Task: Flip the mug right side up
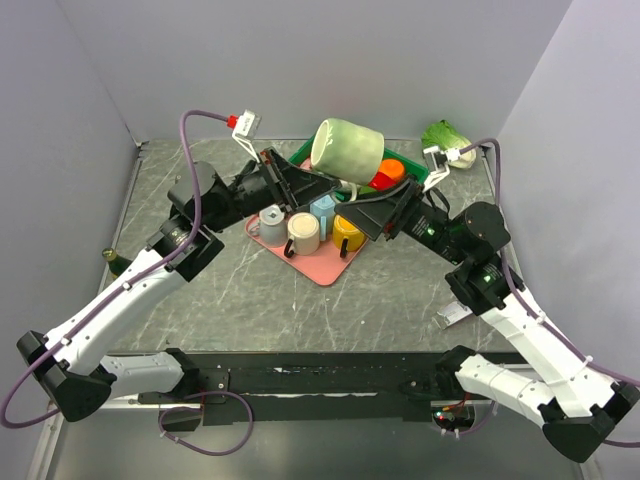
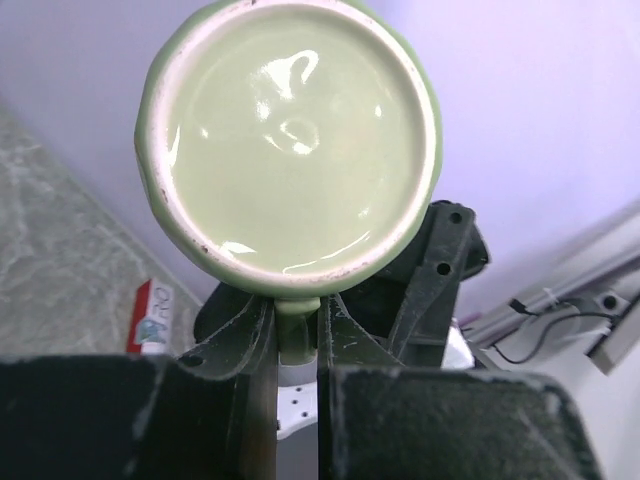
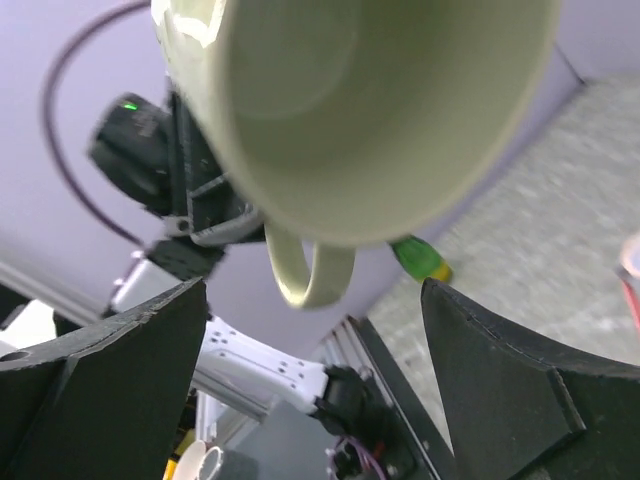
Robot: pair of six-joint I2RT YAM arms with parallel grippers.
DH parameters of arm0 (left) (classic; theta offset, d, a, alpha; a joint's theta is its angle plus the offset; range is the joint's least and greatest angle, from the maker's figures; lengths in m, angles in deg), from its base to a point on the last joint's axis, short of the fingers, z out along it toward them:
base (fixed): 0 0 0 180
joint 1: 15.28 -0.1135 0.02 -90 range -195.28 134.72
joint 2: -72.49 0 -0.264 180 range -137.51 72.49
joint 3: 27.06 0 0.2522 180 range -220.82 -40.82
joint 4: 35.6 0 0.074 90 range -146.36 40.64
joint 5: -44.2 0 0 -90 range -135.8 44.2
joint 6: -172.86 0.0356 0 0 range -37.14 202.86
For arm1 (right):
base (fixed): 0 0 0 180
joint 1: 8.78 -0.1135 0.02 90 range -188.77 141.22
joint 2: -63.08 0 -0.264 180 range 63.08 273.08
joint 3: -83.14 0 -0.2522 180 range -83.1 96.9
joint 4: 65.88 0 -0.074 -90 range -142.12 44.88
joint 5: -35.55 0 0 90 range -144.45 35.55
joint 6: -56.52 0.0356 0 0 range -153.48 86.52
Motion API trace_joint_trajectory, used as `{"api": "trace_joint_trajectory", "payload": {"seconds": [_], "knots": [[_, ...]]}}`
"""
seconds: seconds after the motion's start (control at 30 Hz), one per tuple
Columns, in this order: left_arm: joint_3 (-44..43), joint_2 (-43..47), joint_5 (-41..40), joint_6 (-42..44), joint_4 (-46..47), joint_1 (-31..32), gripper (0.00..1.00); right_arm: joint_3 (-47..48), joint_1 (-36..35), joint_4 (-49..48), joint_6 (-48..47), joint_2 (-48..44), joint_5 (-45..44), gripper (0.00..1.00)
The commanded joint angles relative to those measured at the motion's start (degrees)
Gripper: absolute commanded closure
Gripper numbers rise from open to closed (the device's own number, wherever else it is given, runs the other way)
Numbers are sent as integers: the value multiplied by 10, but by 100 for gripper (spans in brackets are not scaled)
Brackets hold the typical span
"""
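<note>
A pale green mug [image 1: 347, 148] hangs in the air above the back of the table, tipped on its side. Its base [image 2: 290, 130] faces the left wrist camera and its mouth [image 3: 370, 110] faces the right wrist camera. My left gripper [image 1: 325, 182] [image 2: 298, 345] is shut on the mug's handle [image 2: 298, 320], which sits pinched between the two fingers. My right gripper [image 1: 352, 207] [image 3: 315, 340] is open just below and to the right of the mug. The handle [image 3: 305, 275] hangs above the gap between its fingers [image 3: 110, 380], touching neither.
A pink tray [image 1: 325, 265] under the grippers holds a grey cup [image 1: 271, 222], a cream cup [image 1: 303, 232], a light blue one [image 1: 323, 212] and a yellow one [image 1: 348, 232]. A green tray [image 1: 303, 152] with orange and red items lies behind. A green toy vegetable [image 1: 441, 135] is at back right, a green bottle [image 1: 115, 258] at the left edge.
</note>
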Motion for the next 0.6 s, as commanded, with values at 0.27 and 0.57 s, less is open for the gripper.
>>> {"api": "trace_joint_trajectory", "payload": {"seconds": [0.27,0.57], "knots": [[-14,43,46,-39,154,2,99,9,-4,-175,51,12,7,33],[31,59,37,-54,169,2,99,28,-18,-151,77,44,2,57]]}}
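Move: The green mug hangs sideways, its opening facing my right hand, its handle still pinched in my left fingers and its body about 4 cm ahead of and 4 cm above them. From my open right hand the handle is some 2 cm ahead, 3 cm left and 2 cm up. Down on the tray, roughly 40 cm below, the yellow mug is about 16 cm ahead and 2 cm right of my right hand, the white mug 16 cm ahead and 8 cm left. I bring my right hand up about 5 cm, its fingers tipping upward some 10 degrees, and narrow them to under half open so that they straddle the handle opposite my left fingers. My left hand keeps its pinch and carries the mug roughly 3 cm up and 3 cm back, easing slightly left late on, with a small upward tip. ##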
